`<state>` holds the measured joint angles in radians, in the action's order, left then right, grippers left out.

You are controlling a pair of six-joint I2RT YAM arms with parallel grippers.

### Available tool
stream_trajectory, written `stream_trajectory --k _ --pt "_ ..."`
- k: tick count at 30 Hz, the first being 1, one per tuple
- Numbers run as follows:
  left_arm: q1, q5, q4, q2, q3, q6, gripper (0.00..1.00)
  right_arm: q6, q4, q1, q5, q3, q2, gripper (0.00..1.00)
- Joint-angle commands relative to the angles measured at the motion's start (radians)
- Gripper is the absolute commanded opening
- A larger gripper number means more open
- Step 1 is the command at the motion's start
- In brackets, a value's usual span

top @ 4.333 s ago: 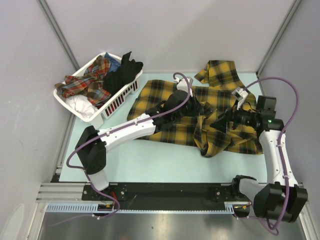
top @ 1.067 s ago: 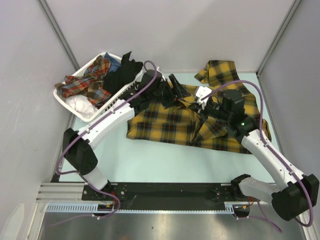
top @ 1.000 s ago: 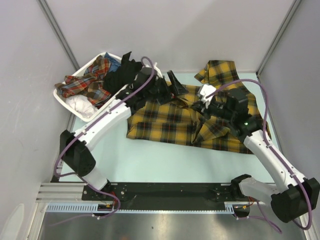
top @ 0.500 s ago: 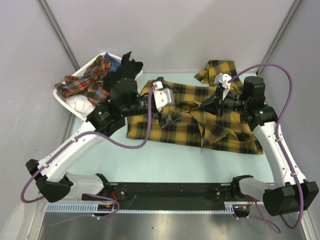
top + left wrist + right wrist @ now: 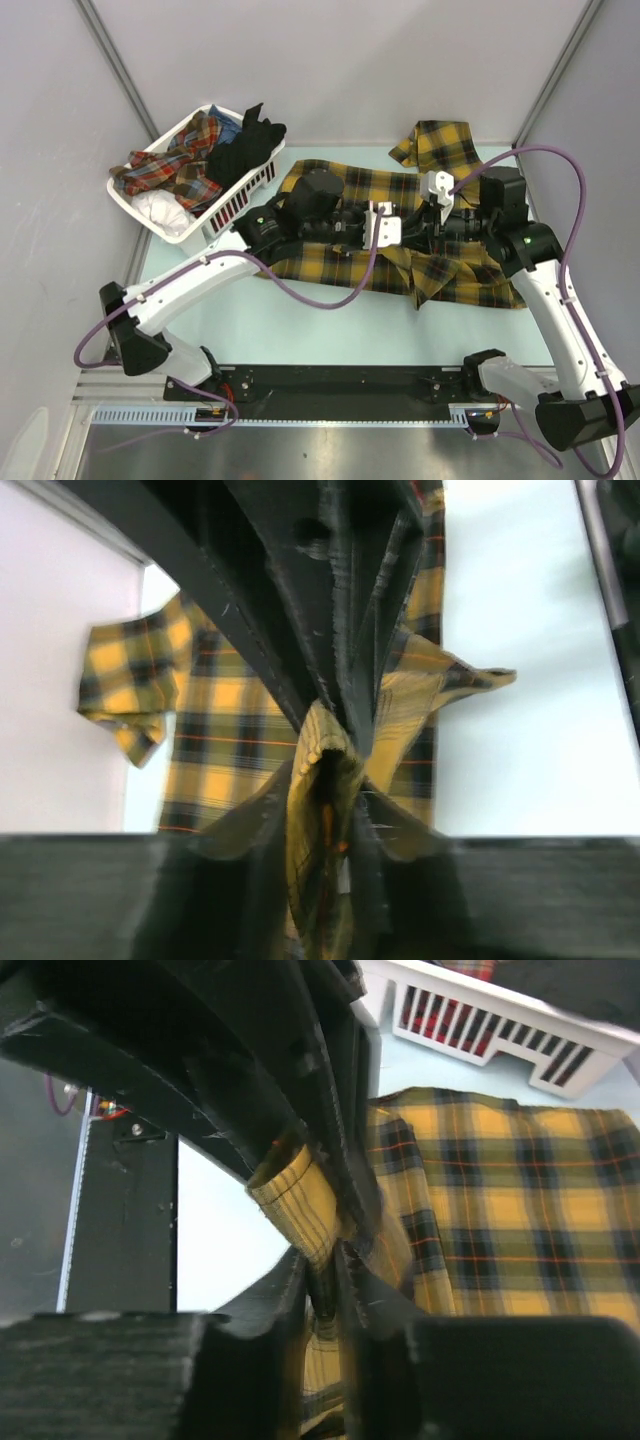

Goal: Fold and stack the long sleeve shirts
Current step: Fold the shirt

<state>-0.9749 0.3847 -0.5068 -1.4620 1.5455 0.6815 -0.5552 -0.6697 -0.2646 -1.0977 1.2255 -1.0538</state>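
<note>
The long sleeve shirt (image 5: 462, 276), mustard-yellow and black plaid, lies spread across the middle of the table with one sleeve (image 5: 440, 140) reaching toward the back. Both grippers meet tip to tip over its centre. My left gripper (image 5: 397, 232) comes in from the left, and in its wrist view it (image 5: 325, 792) is shut on a raised fold of the shirt (image 5: 215, 730). My right gripper (image 5: 416, 238) comes in from the right. In the right wrist view it (image 5: 322, 1282) pinches the same ridge of the shirt (image 5: 500, 1190), with the other arm's fingers just above.
A white slatted basket (image 5: 226, 214) at the back left holds a red plaid garment (image 5: 175, 165), black cloth (image 5: 245, 145) and white cloth (image 5: 160, 210). The basket (image 5: 480, 1020) also shows in the right wrist view. Grey walls enclose the table on three sides.
My left gripper has risen and turned near the shirt's centre and closed on the raised fold beside the right gripper. The right gripper has shifted slightly left and closed on the cloth.
</note>
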Motion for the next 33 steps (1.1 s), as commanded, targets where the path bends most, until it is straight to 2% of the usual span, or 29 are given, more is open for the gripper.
stream_trajectory --k 1,2,3,4,5,6,7,9,10,13,14,16,19,20,21,27,29,33 --pt "0.042 -0.076 -0.001 -0.047 0.143 -0.179 0.00 -0.018 -0.016 0.051 0.070 0.039 0.031 0.51" --pt "0.065 -0.087 0.039 -0.066 0.166 -0.256 0.00 -0.018 -0.016 0.079 0.081 0.025 0.035 0.58" --pt "0.088 -0.154 0.060 -0.081 0.195 -0.437 0.00 -0.022 -0.004 0.153 0.088 0.016 0.032 0.62" --pt "0.128 -0.212 0.080 -0.119 0.246 -0.541 0.00 -0.041 -0.004 0.191 0.084 0.008 0.029 0.67" --pt "0.146 -0.277 0.094 -0.136 0.272 -0.651 0.00 -0.054 -0.007 0.236 0.085 0.000 0.015 0.68" --pt "0.166 -0.317 0.074 -0.159 0.304 -0.871 0.00 -0.058 0.002 0.310 0.084 -0.004 0.008 0.70" --pt "0.201 -0.308 0.047 -0.184 0.359 -0.969 0.00 -0.095 -0.001 0.345 0.075 -0.006 -0.004 0.71" --pt "0.208 -0.312 0.034 -0.187 0.344 -1.136 0.00 -0.109 -0.007 0.392 0.081 -0.001 -0.034 0.71" --pt "0.206 -0.366 0.033 -0.178 0.302 -1.192 0.00 -0.110 -0.010 0.433 0.070 0.003 -0.038 0.72" --pt "0.206 -0.418 -0.032 -0.159 0.250 -1.382 0.00 -0.075 0.016 0.450 0.049 0.019 -0.029 0.75" --pt "0.206 -0.431 -0.053 -0.153 0.234 -1.425 0.00 -0.008 0.042 0.443 0.042 0.012 -0.014 0.75" --pt "0.206 -0.419 -0.053 -0.149 0.203 -1.525 0.00 0.067 0.169 0.412 0.056 -0.041 0.043 0.75" --pt "0.206 -0.394 -0.050 -0.162 0.225 -1.571 0.01 0.164 0.338 0.288 0.142 -0.140 0.115 0.75" --pt "0.206 -0.368 -0.047 -0.164 0.231 -1.583 0.01 0.178 0.390 0.210 0.168 -0.168 0.126 0.75" --pt "0.206 -0.377 -0.053 -0.166 0.231 -1.658 0.00 0.179 0.412 0.165 0.194 -0.187 0.138 0.75" --pt "0.212 -0.371 -0.107 -0.169 0.209 -1.887 0.00 0.128 0.538 -0.150 0.445 -0.280 0.152 0.76" --pt "0.214 -0.365 -0.122 -0.169 0.203 -1.959 0.00 0.097 0.602 -0.223 0.588 -0.303 0.129 0.77" --pt "0.212 -0.365 -0.131 -0.164 0.185 -2.028 0.00 0.026 0.660 -0.358 0.732 -0.305 0.068 0.78"
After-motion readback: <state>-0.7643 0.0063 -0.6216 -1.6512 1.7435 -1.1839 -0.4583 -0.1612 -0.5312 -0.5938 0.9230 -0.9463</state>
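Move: The pinched sleeve cloth lies right at the left fingertips, about 1 cm to that hand's right and 1 cm below it. Some 30 cm beneath this hand is the table; on it the shirt's near fold lies about 7 cm ahead, the middle of the body about 20 cm ahead, both straight on, and the far sleeve roughly 48 cm ahead and 18 cm right. From the right hand, the pinched cloth is about 1 cm left and 1 cm lower. Forward by about 13 cm, rising on the way and sinking back, the left hand shuts on the sleeve cloth and carries it out over the shirt, easing back slightly while its wrist rolls far round until the fingers point forward-right and down. The right opens, lets go of the cloth, swings about 12 cm right and forward, then returns left, still open, to just behind and below the held cloth. ##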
